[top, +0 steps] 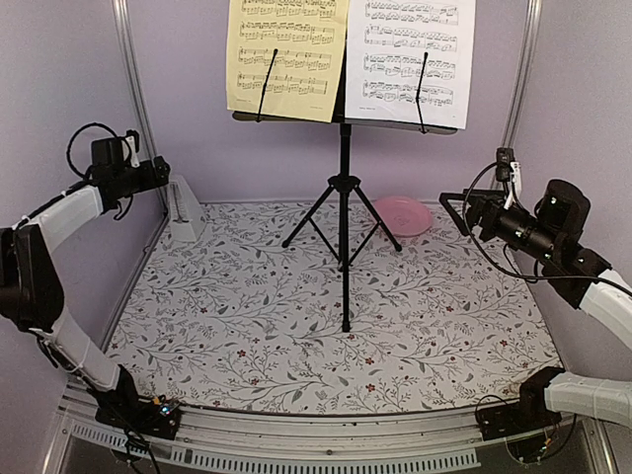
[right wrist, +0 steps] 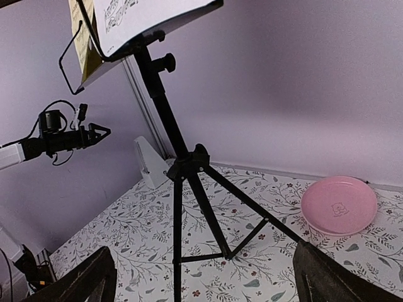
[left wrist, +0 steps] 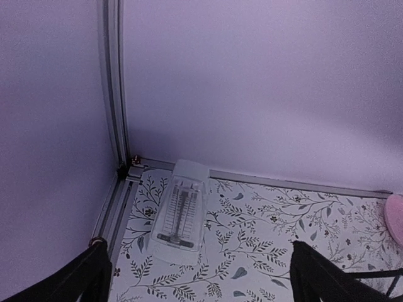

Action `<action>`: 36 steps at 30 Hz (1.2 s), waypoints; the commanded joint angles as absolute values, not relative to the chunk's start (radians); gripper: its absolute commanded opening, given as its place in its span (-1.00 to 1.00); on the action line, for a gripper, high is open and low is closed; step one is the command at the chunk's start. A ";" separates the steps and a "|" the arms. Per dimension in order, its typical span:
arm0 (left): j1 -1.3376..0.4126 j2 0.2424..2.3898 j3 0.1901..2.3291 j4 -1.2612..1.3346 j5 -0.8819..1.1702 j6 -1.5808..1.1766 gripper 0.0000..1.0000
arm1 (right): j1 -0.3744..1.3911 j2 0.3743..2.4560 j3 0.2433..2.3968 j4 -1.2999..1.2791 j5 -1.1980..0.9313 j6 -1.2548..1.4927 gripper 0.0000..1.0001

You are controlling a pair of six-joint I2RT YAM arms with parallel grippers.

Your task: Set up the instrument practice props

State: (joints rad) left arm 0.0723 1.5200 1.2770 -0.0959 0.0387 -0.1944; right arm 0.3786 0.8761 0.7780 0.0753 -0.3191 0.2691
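The black music stand (top: 345, 188) stands on its tripod legs at the back middle of the floral mat. A yellowish page (top: 286, 54) and a white page (top: 413, 54) rest side by side on its desk, each behind a wire clip. The pale-grey metronome (top: 184, 207) stands upright in the back left corner. My left gripper (top: 161, 172) hovers open above and in front of the metronome (left wrist: 181, 211), apart from it. My right gripper (top: 456, 212) hangs open at the right, facing the stand (right wrist: 189, 167), with nothing between its fingers.
A pink round plate (top: 401, 214) lies on the mat just right of the stand's right leg. Purple walls and aluminium frame posts (top: 138, 89) close in the back and sides. The stand's front leg (top: 346, 296) reaches toward the mat's middle.
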 commanded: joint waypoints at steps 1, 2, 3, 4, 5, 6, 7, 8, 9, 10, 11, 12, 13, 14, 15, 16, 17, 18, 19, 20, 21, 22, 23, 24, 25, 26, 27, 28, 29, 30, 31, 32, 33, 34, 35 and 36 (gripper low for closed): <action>0.096 1.622 1.376 -0.085 0.132 -0.092 0.99 | 0.375 0.889 0.760 0.135 -0.391 0.280 0.98; 0.098 1.650 1.401 -0.086 0.130 -0.074 0.98 | 0.374 0.891 0.759 0.137 -0.400 0.279 0.98; 0.100 1.680 1.425 -0.089 0.136 -0.065 0.98 | 0.374 0.893 0.757 0.139 -0.406 0.279 0.98; 0.101 1.721 1.457 -0.095 0.143 -0.055 0.99 | 0.375 0.894 0.757 0.142 -0.410 0.279 0.98; 0.101 1.751 1.479 -0.096 0.145 -0.046 0.98 | 0.374 0.896 0.756 0.145 -0.411 0.281 0.98; 0.101 1.777 1.496 -0.098 0.154 -0.035 0.98 | 0.374 0.898 0.755 0.147 -0.412 0.282 0.98; 0.100 1.805 1.513 -0.099 0.168 -0.025 0.99 | 0.375 0.900 0.754 0.149 -0.414 0.283 0.98; 0.100 1.829 1.528 -0.100 0.173 -0.018 0.98 | 0.375 0.901 0.754 0.151 -0.414 0.286 0.98; 0.100 1.848 1.542 -0.102 0.170 -0.018 0.98 | 0.375 0.903 0.753 0.152 -0.413 0.287 0.98; 0.100 1.868 1.552 -0.103 0.165 -0.020 0.99 | 0.375 0.906 0.755 0.152 -0.415 0.288 0.98; 0.100 1.883 1.561 -0.101 0.162 -0.024 0.99 | 0.375 0.909 0.755 0.153 -0.418 0.290 0.98; 0.099 1.900 1.567 -0.095 0.161 -0.028 0.98 | 0.375 0.911 0.756 0.155 -0.419 0.291 0.98; 0.098 1.915 1.572 -0.091 0.157 -0.031 0.98 | 0.375 0.913 0.756 0.155 -0.419 0.293 0.98; 0.098 1.931 1.580 -0.089 0.149 -0.037 0.99 | 0.375 0.916 0.757 0.157 -0.419 0.296 0.98; 0.098 1.948 1.589 -0.092 0.141 -0.043 0.99 | 0.374 0.919 0.758 0.157 -0.420 0.298 0.98; 0.098 1.956 1.600 -0.093 0.140 -0.049 0.98 | 0.374 0.923 0.761 0.157 -0.420 0.300 0.98; 0.097 1.995 1.607 -0.092 0.148 -0.049 0.98 | 0.375 0.925 0.760 0.158 -0.421 0.303 0.98; 0.095 2.011 1.614 -0.091 0.152 -0.046 0.99 | 0.375 0.928 0.761 0.160 -0.424 0.305 0.98; 0.093 2.027 1.622 -0.091 0.151 -0.039 0.98 | 0.374 0.934 0.760 0.160 -0.427 0.308 0.98; 0.091 2.041 1.626 -0.092 0.156 -0.032 0.96 | 0.375 0.938 0.760 0.160 -0.428 0.309 0.98; 0.089 2.053 1.631 -0.091 0.161 -0.026 0.93 | 0.374 0.940 0.760 0.160 -0.429 0.311 0.98; 0.089 2.067 1.637 -0.094 0.163 -0.024 0.90 | 0.375 0.942 0.759 0.160 -0.429 0.311 0.98; 0.089 2.079 1.645 -0.097 0.162 -0.025 0.86 | 0.374 0.942 0.757 0.160 -0.430 0.313 0.98; 0.090 2.096 1.653 -0.100 0.160 -0.027 0.83 | 0.374 0.942 0.757 0.160 -0.430 0.314 0.98; 0.089 2.109 1.661 -0.104 0.159 -0.029 0.78 | 0.375 0.941 0.758 0.159 -0.428 0.315 0.98; 0.089 2.118 1.668 -0.108 0.157 -0.028 0.75 | 0.375 0.940 0.756 0.158 -0.428 0.316 0.98; 0.089 2.122 1.670 -0.110 0.153 -0.032 0.71 | 0.374 0.940 0.756 0.158 -0.429 0.316 0.98; 0.089 2.122 1.668 -0.108 0.151 -0.035 0.65 | 0.374 0.940 0.755 0.157 -0.431 0.316 0.98; 0.088 2.118 1.660 -0.103 0.158 -0.044 0.58 | 0.374 0.940 0.755 0.157 -0.432 0.316 0.98; 0.085 2.110 1.650 -0.096 0.163 -0.049 0.47 | 0.375 0.940 0.752 0.157 -0.431 0.317 0.98; 0.081 2.099 1.638 -0.087 0.160 -0.065 0.33 | 0.375 0.941 0.751 0.159 -0.431 0.317 0.98; 0.075 2.087 1.624 -0.078 0.148 -0.079 0.21 | 0.375 0.942 0.748 0.161 -0.431 0.319 0.98; 0.066 2.072 1.615 -0.074 0.139 -0.084 0.11 | 0.375 0.944 0.747 0.165 -0.432 0.320 0.98; 0.053 2.056 1.609 -0.074 0.117 -0.086 0.07 | 0.374 0.946 0.746 0.170 -0.434 0.323 0.98; 0.036 2.036 1.598 -0.075 0.088 -0.087 0.04 | 0.375 0.949 0.743 0.174 -0.438 0.323 0.98; 0.018 2.014 1.588 -0.076 0.063 -0.085 0.00 | 0.375 0.951 0.743 0.176 -0.440 0.322 0.98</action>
State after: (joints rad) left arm 0.0841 2.1014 1.6215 -0.0891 0.1089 -0.0563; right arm 0.3786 0.9405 0.7578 0.1440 -0.4248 0.3080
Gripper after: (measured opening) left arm 0.593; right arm 0.991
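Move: The metronome the left hand goes for stands about 12 cm ahead of it, roughly 1 cm to its right, with its middle some 19 cm below. The music stand's left tripod foot is about 33 cm to the hand's right and 8 cm ahead; the pink plate lies some 71 cm to the hand's right and 20 cm ahead, both about 30 cm below. From the right hand the metronome is roughly 32 cm ahead, 74 cm to its left and 24 cm below. The left hand, fingers wide open, reaches first mainly forward and then steeply down towards the metronome in the back left corner, about 12 cm out and 15 cm down in all, its fingers tipping some 15 degrees further down and swinging a little clockwise, until they close by about two fifths and pinch the metronome's upper part from both sides. Meanwhile the right hand, empty and open, only drifts about 2 cm to its left and slightly down, turning a few degrees counter-clockwise. ##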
